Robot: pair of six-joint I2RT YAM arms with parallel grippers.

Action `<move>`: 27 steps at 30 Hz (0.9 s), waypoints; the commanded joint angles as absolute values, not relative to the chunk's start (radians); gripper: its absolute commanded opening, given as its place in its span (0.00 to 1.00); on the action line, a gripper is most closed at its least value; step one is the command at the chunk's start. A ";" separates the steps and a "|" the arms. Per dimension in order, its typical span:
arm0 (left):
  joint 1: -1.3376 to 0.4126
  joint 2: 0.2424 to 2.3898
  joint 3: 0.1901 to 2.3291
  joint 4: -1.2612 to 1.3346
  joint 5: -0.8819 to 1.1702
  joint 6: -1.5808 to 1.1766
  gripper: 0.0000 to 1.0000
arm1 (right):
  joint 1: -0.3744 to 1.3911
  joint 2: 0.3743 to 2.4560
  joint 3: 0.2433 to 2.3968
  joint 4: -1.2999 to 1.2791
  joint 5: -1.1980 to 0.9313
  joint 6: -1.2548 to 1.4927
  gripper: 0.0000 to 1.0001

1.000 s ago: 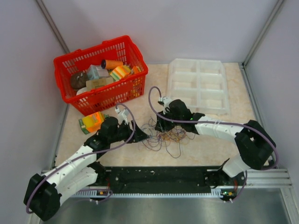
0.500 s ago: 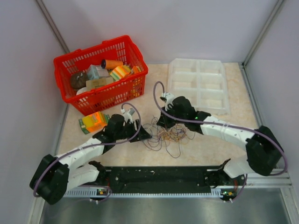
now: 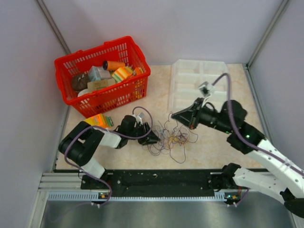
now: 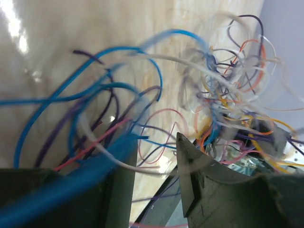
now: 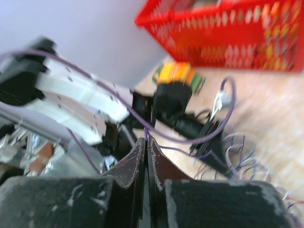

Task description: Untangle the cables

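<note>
The cables (image 3: 173,140) lie in a loose tangle of thin blue, purple, orange and white wires on the table's middle. My left gripper (image 3: 152,139) lies low at the tangle's left edge. In the left wrist view it (image 4: 154,142) is open, with blue, white and red cables (image 4: 118,142) crossing the gap between its fingers. My right gripper (image 3: 174,114) hangs raised just above the tangle's upper side. In the right wrist view it (image 5: 146,140) is shut, and a thin purple cable (image 5: 145,133) pokes out from between its tips.
A red basket (image 3: 95,50) full of packets stands at the back left. An orange and green box (image 3: 99,120) lies in front of it, close to my left arm. A clear compartment tray (image 3: 202,71) sits at the back right. A black rail (image 3: 161,180) runs along the near edge.
My right gripper shut, then rose and drew back to the right with the purple cable. My left arm stretched low toward the tangle and its jaws narrowed.
</note>
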State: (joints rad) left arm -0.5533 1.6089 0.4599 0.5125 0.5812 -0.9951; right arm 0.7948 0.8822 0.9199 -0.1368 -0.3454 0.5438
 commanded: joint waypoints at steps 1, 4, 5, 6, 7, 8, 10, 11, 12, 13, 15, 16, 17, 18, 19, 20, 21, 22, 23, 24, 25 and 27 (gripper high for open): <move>-0.509 1.592 0.381 0.667 0.586 -1.037 0.43 | 0.801 0.682 1.075 -0.294 -0.109 0.445 0.00; -0.462 1.520 0.336 0.622 0.562 -1.008 0.43 | 0.802 0.580 1.095 -0.331 0.080 0.396 0.00; -0.448 1.488 0.333 0.582 0.549 -0.984 0.43 | 0.801 0.556 1.097 -0.342 0.151 0.378 0.00; -0.437 1.459 0.336 0.528 0.534 -0.959 0.43 | 0.801 0.531 1.097 -0.353 0.213 0.359 0.00; -0.427 1.421 0.342 0.473 0.520 -0.931 0.43 | 0.801 0.516 1.092 -0.362 0.291 0.339 0.00; -0.419 1.383 0.347 0.430 0.502 -0.910 0.43 | 0.801 0.496 1.085 -0.373 0.386 0.330 0.00; -0.408 1.301 0.367 0.336 0.471 -0.859 0.43 | 0.802 0.477 1.053 -0.371 0.461 0.322 0.00; -0.405 1.261 0.383 0.286 0.453 -0.835 0.44 | 0.802 0.488 1.036 -0.370 0.472 0.321 0.00; -0.405 1.220 0.405 0.237 0.440 -0.806 0.45 | 0.801 0.514 1.022 -0.371 0.468 0.321 0.00; -0.405 1.180 0.428 0.194 0.433 -0.780 0.46 | 0.801 0.546 1.013 -0.380 0.454 0.325 0.00; -0.405 1.114 0.483 0.102 0.422 -0.711 0.52 | 0.802 0.632 1.008 -0.411 0.427 0.351 0.00; -0.406 1.085 0.509 0.075 0.437 -0.686 0.58 | 0.802 0.678 1.012 -0.425 0.411 0.370 0.00; -0.407 1.054 0.529 0.066 0.463 -0.664 0.64 | 0.799 0.719 1.015 -0.428 0.376 0.380 0.00; -0.408 1.019 0.544 0.071 0.501 -0.652 0.69 | 0.799 0.747 1.025 -0.428 0.327 0.390 0.00; -0.413 1.000 0.561 0.084 0.544 -0.643 0.73 | 0.799 0.774 1.032 -0.422 0.286 0.396 0.00; -0.423 0.986 0.581 0.095 0.576 -0.637 0.76 | 0.799 0.791 1.043 -0.408 0.234 0.396 0.00; -0.443 0.983 0.601 0.095 0.601 -0.632 0.76 | 0.799 0.805 1.051 -0.391 0.188 0.390 0.00; -0.466 0.986 0.624 0.088 0.609 -0.630 0.77 | 0.799 0.811 1.055 -0.373 0.140 0.388 0.00; -0.504 0.994 0.640 0.089 0.604 -0.632 0.76 | 0.801 0.815 1.061 -0.356 0.094 0.388 0.00; -0.544 1.008 0.656 0.095 0.592 -0.640 0.76 | 0.801 0.818 1.063 -0.341 0.057 0.390 0.00; -0.589 1.029 0.666 0.122 0.589 -0.653 0.76 | 0.799 0.816 1.069 -0.324 0.017 0.393 0.00; -0.656 1.081 0.681 0.213 0.584 -0.704 0.76 | 0.801 0.812 1.077 -0.296 -0.066 0.408 0.00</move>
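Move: The right hand holds a purple cable about 30 cm above the table; from it the tangle's middle lies some 5 cm ahead and 3 cm to the right, and the clear tray about 30 cm ahead and 18 cm right, some 29 cm below. The left hand is low at the tangle's left edge: the tangle's middle is level with it, about 7 cm right and 1 cm below; the red basket stands roughly 27 cm ahead and 28 cm left, about 5 cm higher. Keeping its shut grip on the purple cable, the right hand swings up about 13 cm and some 17 cm to the right, turning clockwise, then sweeps down, forward and partly back left over the table, easing to a stop at nearly its starting height. The left hand draws left out of the loops at the tangle's edge, then rises some 18 cm while swinging back right, opening its fingers wider and turning so that they point less steeply down. ##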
